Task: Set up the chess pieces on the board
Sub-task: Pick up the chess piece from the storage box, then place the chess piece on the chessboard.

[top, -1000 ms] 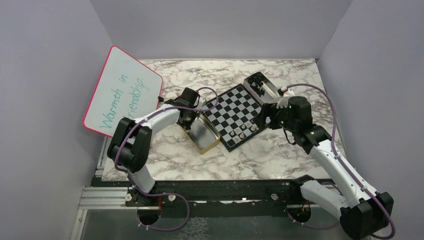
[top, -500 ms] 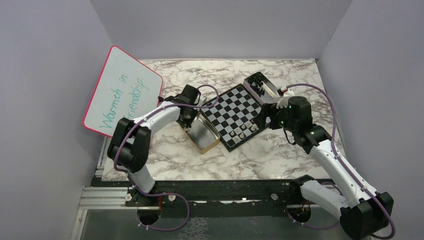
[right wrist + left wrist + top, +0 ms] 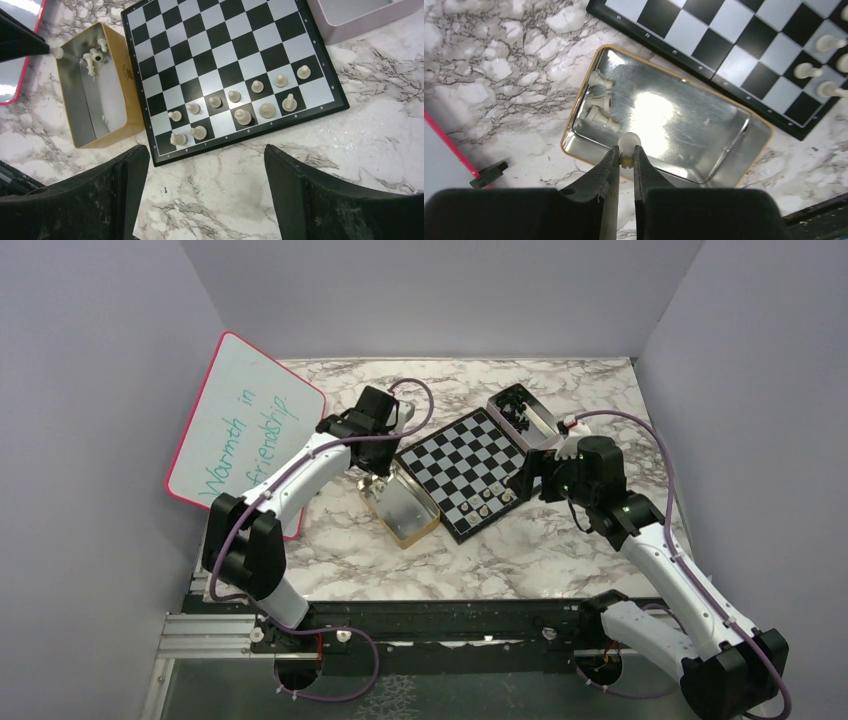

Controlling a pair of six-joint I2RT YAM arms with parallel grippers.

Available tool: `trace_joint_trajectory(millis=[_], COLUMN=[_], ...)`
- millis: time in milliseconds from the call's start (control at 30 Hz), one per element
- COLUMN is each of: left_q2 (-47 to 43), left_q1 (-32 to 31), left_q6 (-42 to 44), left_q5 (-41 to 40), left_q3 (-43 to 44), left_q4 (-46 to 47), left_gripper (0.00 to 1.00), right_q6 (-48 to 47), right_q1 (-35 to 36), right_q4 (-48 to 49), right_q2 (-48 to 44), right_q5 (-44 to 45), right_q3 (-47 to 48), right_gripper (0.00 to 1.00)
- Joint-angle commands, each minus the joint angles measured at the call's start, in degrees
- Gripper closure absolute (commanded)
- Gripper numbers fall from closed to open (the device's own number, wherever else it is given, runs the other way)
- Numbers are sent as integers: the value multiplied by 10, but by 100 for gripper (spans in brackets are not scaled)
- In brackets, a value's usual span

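The chequered board (image 3: 460, 455) lies mid-table, with several pale chess pieces (image 3: 243, 116) standing in its two rows nearest my right arm. Beside it sits an open metal tin (image 3: 684, 135) with three pale pieces (image 3: 599, 101) lying at one end. My left gripper (image 3: 625, 150) is shut on a pale round-headed piece (image 3: 629, 141), held above the tin's edge. In the top view that left gripper (image 3: 373, 478) hangs over the tin's far corner. My right gripper (image 3: 205, 195) is open and holds nothing, hovering over bare marble just off the board's edge (image 3: 240, 137).
A pink-framed whiteboard (image 3: 245, 425) leans at the left. A second tin (image 3: 520, 410) with dark pieces sits behind the board's right corner. A small black cap (image 3: 489, 174) lies on the marble by the whiteboard. Grey walls enclose the table.
My left gripper has closed on a pale piece down in the tin and lifted it out, the arm rising and swinging back. The right arm has not moved.
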Motion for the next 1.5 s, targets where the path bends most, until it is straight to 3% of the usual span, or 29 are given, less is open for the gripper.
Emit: trace_joint_trajectory(millis=[0,300,533,833,1467], left_q2=[-49,-42,28,112,153], left_q1=[-13,-115,-211,-285,-296], left_q6=[-60,-133,-169,-193,-204], left_q5=[46,8,-34,-75,-75], left_q3=[37,66,103,123,87], left_q4=[-15,-16,-15,18,55], left_gripper=[87,88,90,90,90], right_q6=[11,15,28,19,21], right_q1=[-3,-3,-3,-3,-3], right_q4=[-15,-34,-41,-57,-71], right_q2=[-24,-59,-94,-133,-164], right_q5=[20,45,55,111,125], right_q3=[-12,-17,-32,-27,-21], right_gripper=[10,10,10,9,9])
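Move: The left hand already holds a white chess piece; the empty corner square nearest the robot on the chessboard lies about 19 cm to its right, 9 cm back and 7 cm below. The white piece standing beside that square is roughly 21 cm right and 7 cm back. The storage box's middle is some 4 cm right and 4 cm back, its loose pieces 2 cm left and 1 cm ahead. From the right hand the square lies about 12 cm left, 4 cm back, 14 cm down. With its grip on the white piece kept, the left hand sweeps some 19 cm to the right and about 8 cm back, from the storage box to the board's near corner, first climbing 5 to 6 cm, then sinking past its starting height to stop a few centimetres above the empty corner square, turned roughly 10 degrees clockwise. Meanwhile the open, empty right hand draws off to the right and back, rising slightly and swinging some 10 degrees clockwise, away from that corner. ##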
